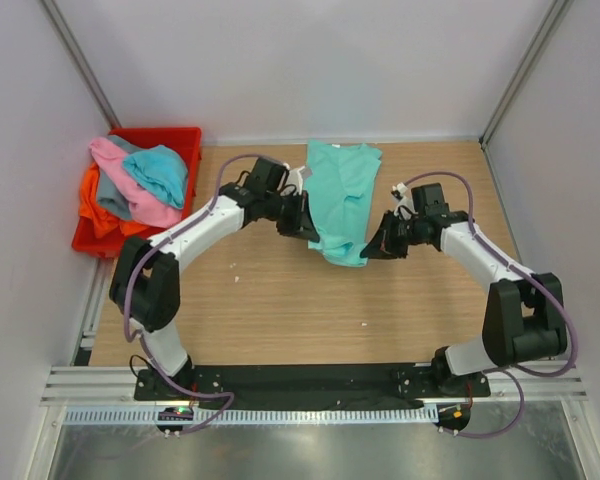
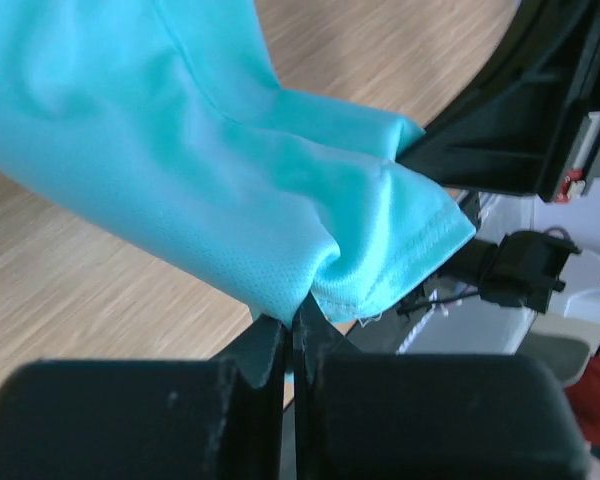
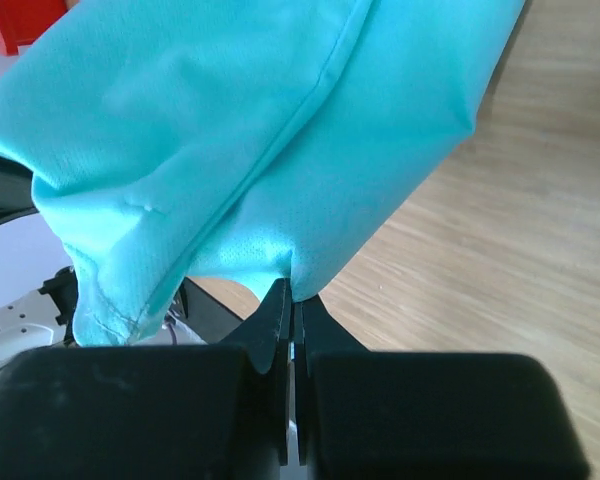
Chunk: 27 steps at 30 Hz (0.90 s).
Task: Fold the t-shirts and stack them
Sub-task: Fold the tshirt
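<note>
The mint green t-shirt lies lengthwise in the middle of the table, its near end lifted off the wood. My left gripper is shut on that end's left edge; in the left wrist view the cloth is pinched at the fingertips. My right gripper is shut on the right edge, with the cloth pinched at the tips. The pink, turquoise blue, orange and grey t-shirts are heaped in the red bin.
The red plastic bin stands at the back left corner, partly off the wooden table. White walls and metal posts close in the back and both sides. The arm bases sit on a black plate at the near edge.
</note>
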{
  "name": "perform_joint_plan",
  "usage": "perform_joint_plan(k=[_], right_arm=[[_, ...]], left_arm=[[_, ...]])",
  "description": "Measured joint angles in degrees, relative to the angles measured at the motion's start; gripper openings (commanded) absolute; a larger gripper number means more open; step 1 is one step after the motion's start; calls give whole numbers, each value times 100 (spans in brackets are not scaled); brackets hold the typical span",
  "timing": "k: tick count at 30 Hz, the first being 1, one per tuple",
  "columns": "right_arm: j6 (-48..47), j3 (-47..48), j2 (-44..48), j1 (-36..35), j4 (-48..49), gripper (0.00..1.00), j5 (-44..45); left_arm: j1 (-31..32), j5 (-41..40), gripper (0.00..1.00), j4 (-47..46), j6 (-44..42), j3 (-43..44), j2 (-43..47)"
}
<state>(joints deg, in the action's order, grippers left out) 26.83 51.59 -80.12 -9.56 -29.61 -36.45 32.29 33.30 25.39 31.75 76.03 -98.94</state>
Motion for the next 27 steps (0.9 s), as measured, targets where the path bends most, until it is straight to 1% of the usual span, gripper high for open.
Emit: perform_joint_plan(k=[5, 10, 16, 18, 22, 27], right_arm=[[-243, 909, -966, 57, -61, 1, -122], [-299, 1419, -1609, 186, 122, 1, -173], [-243, 1600, -1919, 389, 511, 1, -168], [-199, 1672, -2006, 461, 669, 1, -170], [-85, 1952, -2332, 520, 1010, 1, -175], [46, 2415, -2931, 527, 1414, 1, -160]], left_arm=[[-101, 221, 0, 761, -525, 1482, -1012], [-299, 343, 0, 1235, -708, 2011, -1698], [-671, 378, 0, 1484, -802, 2529, -2409], [-807, 372, 0, 1576, -846, 2922, -2704], [-955, 354, 0, 1674, -994, 3987, -3333], [-966, 251, 0, 1725, -1211, 4817, -3807]])
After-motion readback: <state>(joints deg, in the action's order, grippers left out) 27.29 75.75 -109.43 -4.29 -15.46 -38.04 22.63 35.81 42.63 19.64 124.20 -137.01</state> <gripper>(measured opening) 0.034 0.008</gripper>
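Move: The held t-shirt hem is to go to the shirt's collar end. That end's middle lies on the table about 42 cm ahead of the left gripper, 8 cm to its right and 14 cm below; from the right gripper, about 42 cm ahead, 6 cm to the left and 11 cm below. Halfway along the shirt, its middle line is some 12 cm ahead of the left gripper, 8 cm right; the red bin stands about 25 cm ahead, 52 cm left. Keep both grippers shut on the corners of the already lifted hem and carry it forward together, about 17 cm, over the lying shirt towards the collar end. Let the left gripper sink some 5 cm after its first few centimetres, while the right travels nearly level, dipping only slightly at the end. ##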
